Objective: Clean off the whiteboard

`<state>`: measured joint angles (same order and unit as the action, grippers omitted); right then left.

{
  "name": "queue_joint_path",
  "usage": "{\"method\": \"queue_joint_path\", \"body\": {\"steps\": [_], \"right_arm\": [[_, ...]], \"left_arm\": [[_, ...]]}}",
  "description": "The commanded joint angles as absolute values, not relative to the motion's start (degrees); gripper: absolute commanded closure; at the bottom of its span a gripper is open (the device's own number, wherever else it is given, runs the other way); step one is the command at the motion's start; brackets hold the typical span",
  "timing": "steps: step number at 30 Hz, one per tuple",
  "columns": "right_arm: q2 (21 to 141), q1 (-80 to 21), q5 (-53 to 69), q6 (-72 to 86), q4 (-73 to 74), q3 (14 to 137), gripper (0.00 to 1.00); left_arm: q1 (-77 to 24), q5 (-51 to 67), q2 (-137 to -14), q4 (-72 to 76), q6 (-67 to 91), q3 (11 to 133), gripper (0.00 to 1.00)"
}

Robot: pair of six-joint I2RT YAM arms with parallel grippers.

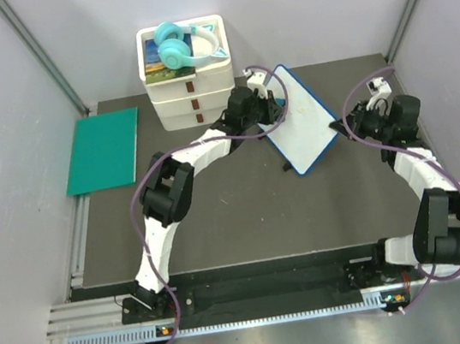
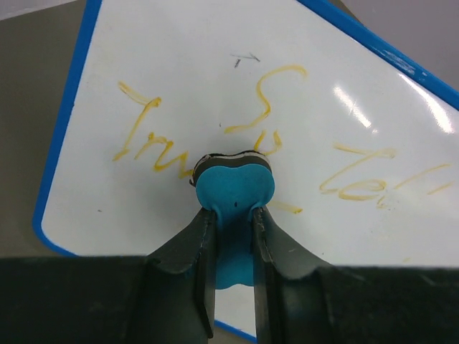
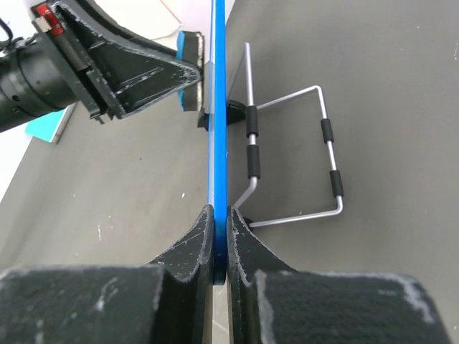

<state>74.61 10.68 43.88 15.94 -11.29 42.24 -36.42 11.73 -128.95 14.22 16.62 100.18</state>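
Note:
The whiteboard (image 1: 301, 116) stands tilted on the dark table, blue-framed and propped on its wire stand (image 3: 324, 147). Yellow-orange scribbles (image 2: 269, 107) cover its face (image 2: 179, 93). My left gripper (image 2: 231, 215) is shut on a blue eraser (image 2: 235, 188), whose dark pad presses against the board's middle, over the writing. In the top view that gripper (image 1: 267, 103) sits at the board's left face. My right gripper (image 3: 219, 216) is shut on the whiteboard's blue edge (image 3: 219, 107), gripping it from the right side (image 1: 351, 125).
Stacked white boxes (image 1: 188, 83) with turquoise headphones (image 1: 179, 46) on top stand at the back, just behind my left arm. A green flat mat (image 1: 104, 149) lies at the far left. Grey walls close in on both sides.

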Motion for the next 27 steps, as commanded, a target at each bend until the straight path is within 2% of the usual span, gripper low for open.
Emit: {"method": "queue_joint_path", "body": {"steps": [1,11,19,27], "right_arm": [[78.8,7.4,50.4,12.1,-0.2,42.4,1.0],[81.2,1.9,45.3,7.5,6.3,45.9,1.0],[81.8,0.3,42.5,5.9,8.7,47.9,1.0],[81.5,0.3,40.8,5.6,9.6,47.8,1.0]], "left_arm": [[-36.1,13.6,-132.4,17.8,18.0,107.2,1.0],[-39.3,24.1,-138.3,16.0,17.5,116.3,1.0],[-43.9,21.4,-133.9,16.3,12.9,109.8,1.0],[-41.8,13.6,-136.7,11.0,11.6,110.0,1.0]]}}
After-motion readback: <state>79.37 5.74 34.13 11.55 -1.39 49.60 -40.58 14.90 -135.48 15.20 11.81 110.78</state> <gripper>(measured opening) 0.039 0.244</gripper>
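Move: On the whiteboard ahead and to the right of the left hand, which already holds the blue eraser, the yellow looped mark lies about 8 cm right, 1 cm back and roughly level. The larger writing is some 5 cm straight ahead, the two yellow dashes 10 cm right and 4 cm back, and the right gripper on the board's edge 16 cm right and 7 cm back. From the right hand, the looped mark is about 9 cm left, 6 cm ahead and slightly lower. Sweeping the held eraser about 6 cm right along the board towards the two dashes, the left hand first bears forward 2 cm, then swings back 3 cm and rises a little, turning some 10 degrees clockwise and slightly upward, pressing the pad on the board. The right hand keeps the board's edge pinched, easing forward 2 cm and down slightly with a small roll. ##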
